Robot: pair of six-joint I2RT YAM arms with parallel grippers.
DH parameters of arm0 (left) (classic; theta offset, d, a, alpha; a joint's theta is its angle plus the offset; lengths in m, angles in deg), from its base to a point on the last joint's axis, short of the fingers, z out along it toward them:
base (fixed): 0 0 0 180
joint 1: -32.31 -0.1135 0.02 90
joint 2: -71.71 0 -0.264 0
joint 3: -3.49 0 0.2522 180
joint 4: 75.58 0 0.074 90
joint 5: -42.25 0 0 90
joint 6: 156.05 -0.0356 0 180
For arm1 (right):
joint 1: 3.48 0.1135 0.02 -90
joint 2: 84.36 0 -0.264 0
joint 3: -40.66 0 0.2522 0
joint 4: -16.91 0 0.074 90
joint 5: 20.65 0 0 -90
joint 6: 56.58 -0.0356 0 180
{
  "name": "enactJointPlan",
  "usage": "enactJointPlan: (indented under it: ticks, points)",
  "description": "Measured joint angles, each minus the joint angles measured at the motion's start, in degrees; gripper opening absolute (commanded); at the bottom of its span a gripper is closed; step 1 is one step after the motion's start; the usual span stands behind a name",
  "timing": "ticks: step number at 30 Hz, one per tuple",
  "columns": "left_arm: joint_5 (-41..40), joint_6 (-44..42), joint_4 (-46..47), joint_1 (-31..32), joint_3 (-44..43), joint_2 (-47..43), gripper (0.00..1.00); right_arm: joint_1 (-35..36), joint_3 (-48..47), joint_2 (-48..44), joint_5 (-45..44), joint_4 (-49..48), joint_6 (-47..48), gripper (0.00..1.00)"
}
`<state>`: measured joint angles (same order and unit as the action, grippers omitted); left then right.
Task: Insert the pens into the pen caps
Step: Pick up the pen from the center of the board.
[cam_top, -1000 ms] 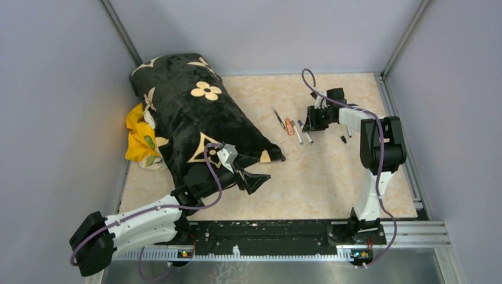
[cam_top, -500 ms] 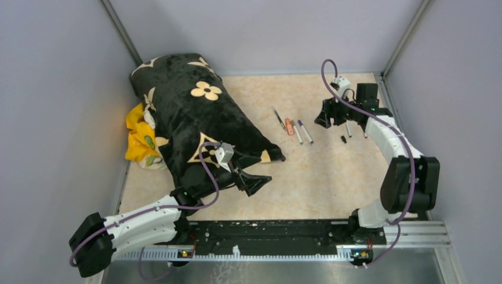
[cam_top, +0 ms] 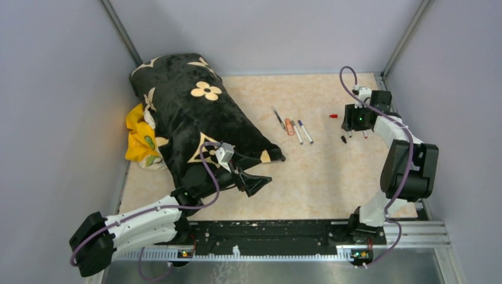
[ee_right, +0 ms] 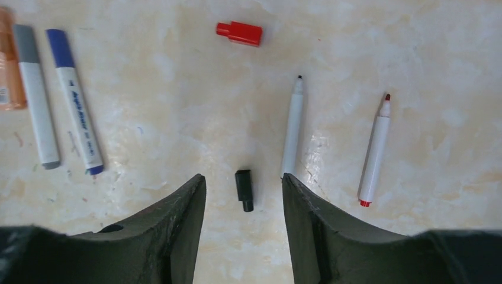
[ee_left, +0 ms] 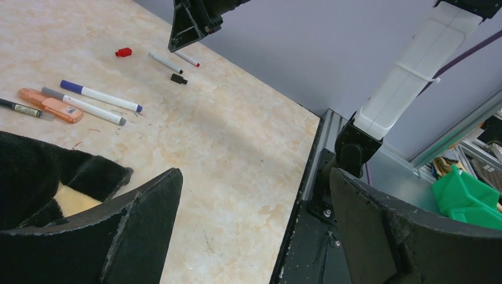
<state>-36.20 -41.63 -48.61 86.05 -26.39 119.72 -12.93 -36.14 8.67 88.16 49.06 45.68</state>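
Observation:
My right gripper [ee_right: 243, 177] is open and hangs over the table, with a small black pen cap [ee_right: 244, 189] lying between its fingertips, untouched. Just right of it lie a white pen with a black tip [ee_right: 292, 127] and a white pen with a red tip [ee_right: 375, 151], both uncapped. A red cap [ee_right: 240, 32] lies farther off. At the left lie a purple-capped marker [ee_right: 74, 100], a grey-capped marker [ee_right: 36, 94] and an orange marker [ee_right: 9, 65]. A thin dark pen [cam_top: 278, 118] lies beside them. My left gripper [cam_top: 251, 180] is open and empty, held high near the middle of the table.
A big black cushion with cream flower patterns [cam_top: 195, 118] fills the left of the table, with a yellow cloth [cam_top: 141, 139] tucked at its left side. Grey walls close in the table on three sides. The black base rail [cam_top: 266, 231] runs along the near edge.
My right gripper has swung right, away from the row of markers, and opened wider over the black cap. The red cap now shows on the table. The left arm has not moved.

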Motion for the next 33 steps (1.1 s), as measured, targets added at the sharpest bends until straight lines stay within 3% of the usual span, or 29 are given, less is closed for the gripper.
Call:
enactJointPlan:
  ticks: [11, 23, 29, 33]
  points:
    - [-0.1, 0.0, 0.0, 0.0, 0.7, 0.4, 0.99, -0.8, -2.1, 9.7, -6.1, 0.0, -1.0, 0.29]
    - [0.0, 0.0, 0.5, -0.1, 1.0, 0.7, 0.99, -0.9, -5.4, 14.6, -8.7, 0.3, -1.2, 0.20]
    - [0.0, 0.3, 0.9, -0.1, 2.0, 0.7, 0.99, -0.9, -6.6, 15.4, -8.5, 1.1, -0.2, 0.00]
    - [0.1, 1.1, 1.7, -0.1, 2.5, 0.7, 0.99, -1.0, -6.8, 15.5, -7.5, 1.6, 0.3, 0.00]
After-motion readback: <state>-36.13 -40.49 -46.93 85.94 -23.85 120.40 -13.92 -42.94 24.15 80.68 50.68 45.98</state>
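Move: The uncapped white pen with the black tip lies on the table some 4 cm ahead of the right hand, 3 cm to its right and about 8 cm below, tip pointing away from the base. Beside its tail, the black cap is about 1 cm behind the hand and 1 cm right; the red cap is 9 cm ahead and 4 cm left; the red-tipped pen lies level with the black-tipped one, 7 cm right of it. From the left hand that black-tipped pen is roughly 29 cm ahead, 43 cm right and 21 cm down. The black-tipped pen is pinched near its tail: the right hand sinks about 7 cm onto it, quickly at first and then easing, while shifting some 3 cm right and edging slightly forward. The wrist tips about 10 degrees steeper towards the table, and the half-open fingers shut across the barrel just beside the black cap. ##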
